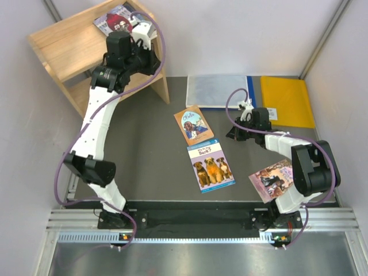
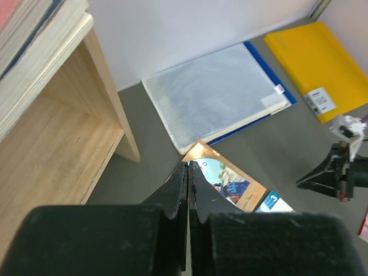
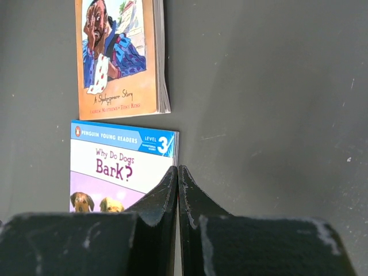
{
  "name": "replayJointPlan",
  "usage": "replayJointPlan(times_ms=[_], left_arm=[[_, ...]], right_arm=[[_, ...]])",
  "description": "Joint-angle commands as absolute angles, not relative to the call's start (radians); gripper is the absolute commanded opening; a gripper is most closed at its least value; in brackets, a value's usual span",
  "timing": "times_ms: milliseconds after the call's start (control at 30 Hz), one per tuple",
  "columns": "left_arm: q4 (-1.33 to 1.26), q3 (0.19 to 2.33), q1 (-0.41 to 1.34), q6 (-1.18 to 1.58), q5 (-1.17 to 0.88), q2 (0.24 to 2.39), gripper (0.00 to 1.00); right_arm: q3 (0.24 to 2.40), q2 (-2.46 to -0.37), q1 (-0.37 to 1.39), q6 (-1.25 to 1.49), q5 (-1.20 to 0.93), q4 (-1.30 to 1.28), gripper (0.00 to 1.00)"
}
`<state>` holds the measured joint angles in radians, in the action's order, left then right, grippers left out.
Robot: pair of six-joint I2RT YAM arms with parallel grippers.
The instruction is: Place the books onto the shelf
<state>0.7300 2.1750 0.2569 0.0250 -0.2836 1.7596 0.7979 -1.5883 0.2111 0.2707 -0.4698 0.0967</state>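
Observation:
The light wooden shelf (image 1: 69,46) stands at the far left; a maroon-red book (image 1: 115,20) lies on its top board, and stacked book edges (image 2: 23,34) show there in the left wrist view. My left gripper (image 1: 154,64) hovers beside the shelf's right panel, shut and empty (image 2: 188,165). An orange-brown book (image 1: 194,125) and a light blue dog book (image 1: 210,166) lie flat mid-table. A pink-purple book (image 1: 273,179) lies at the near right, partly under my right arm. My right gripper (image 1: 231,134) is just right of the two middle books, shut and empty (image 3: 177,168).
A grey-white folder with a blue edge (image 1: 217,90) and a yellow envelope (image 1: 286,100) lie flat along the back wall. White walls close in the table on the left, back and right. The shelf's lower board (image 2: 57,149) is bare.

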Motion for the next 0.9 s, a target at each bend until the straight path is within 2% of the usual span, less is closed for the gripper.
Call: replayJointPlan(times_ms=[0, 167, 267, 367, 533, 700, 733, 867], left_arm=[[0.473, 2.076, 0.25, 0.089, -0.201, 1.487, 0.0], [0.403, 2.028, 0.245, 0.132, 0.172, 1.323, 0.0], [0.422, 1.984, 0.245, 0.153, 0.259, 1.255, 0.0], [0.446, 1.892, 0.245, 0.187, 0.233, 1.198, 0.0], [0.521, 1.672, 0.247, 0.25, 0.032, 1.177, 0.0], [0.465, 1.315, 0.252, 0.354, -0.193, 1.163, 0.0], [0.451, 1.269, 0.264, 0.368, -0.211, 1.173, 0.0], [0.385, 1.071, 0.342, 0.406, -0.245, 1.232, 0.0]], right_arm=[[0.792, -1.554, 0.201, 0.276, -0.492, 0.158, 0.0], [0.756, -1.545, 0.201, 0.29, -0.489, 0.187, 0.0], [0.735, -1.536, 0.202, 0.299, -0.473, 0.193, 0.0], [0.723, -1.525, 0.201, 0.305, -0.431, 0.166, 0.0], [0.703, -1.502, 0.199, 0.311, -0.388, 0.103, 0.02], [0.655, -1.457, 0.199, 0.345, -0.413, 0.095, 0.19], [0.647, -1.45, 0.199, 0.353, -0.432, 0.1, 0.28], [0.594, -1.448, 0.209, 0.39, -0.494, 0.138, 0.46]])
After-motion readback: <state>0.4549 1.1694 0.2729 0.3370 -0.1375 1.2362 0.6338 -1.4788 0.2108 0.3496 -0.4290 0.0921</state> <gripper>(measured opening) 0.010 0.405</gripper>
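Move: The "Why Do Dogs Bark?" book lies some 8 cm back and 7 cm left of the right hand, about 7 cm below it; the orange book is roughly 7 cm ahead and 13 cm left, the pink book 15 cm back and 18 cm right. From the high left hand the dog book is about 18 cm back, 19 cm right and 40 cm down; the shelved stack sits around 13 cm ahead, 10 cm left, nearly level. Towards the dog book's long right edge the right hand eases back about 4 cm and sinks a little, its shut fingers opening to nearly half, without visible contact. The left hand, fingers shut, first swings back, up and left off the shelf front, tilting up, then reverses forward and right, plunging some 35 cm towards the table while tipping down. ##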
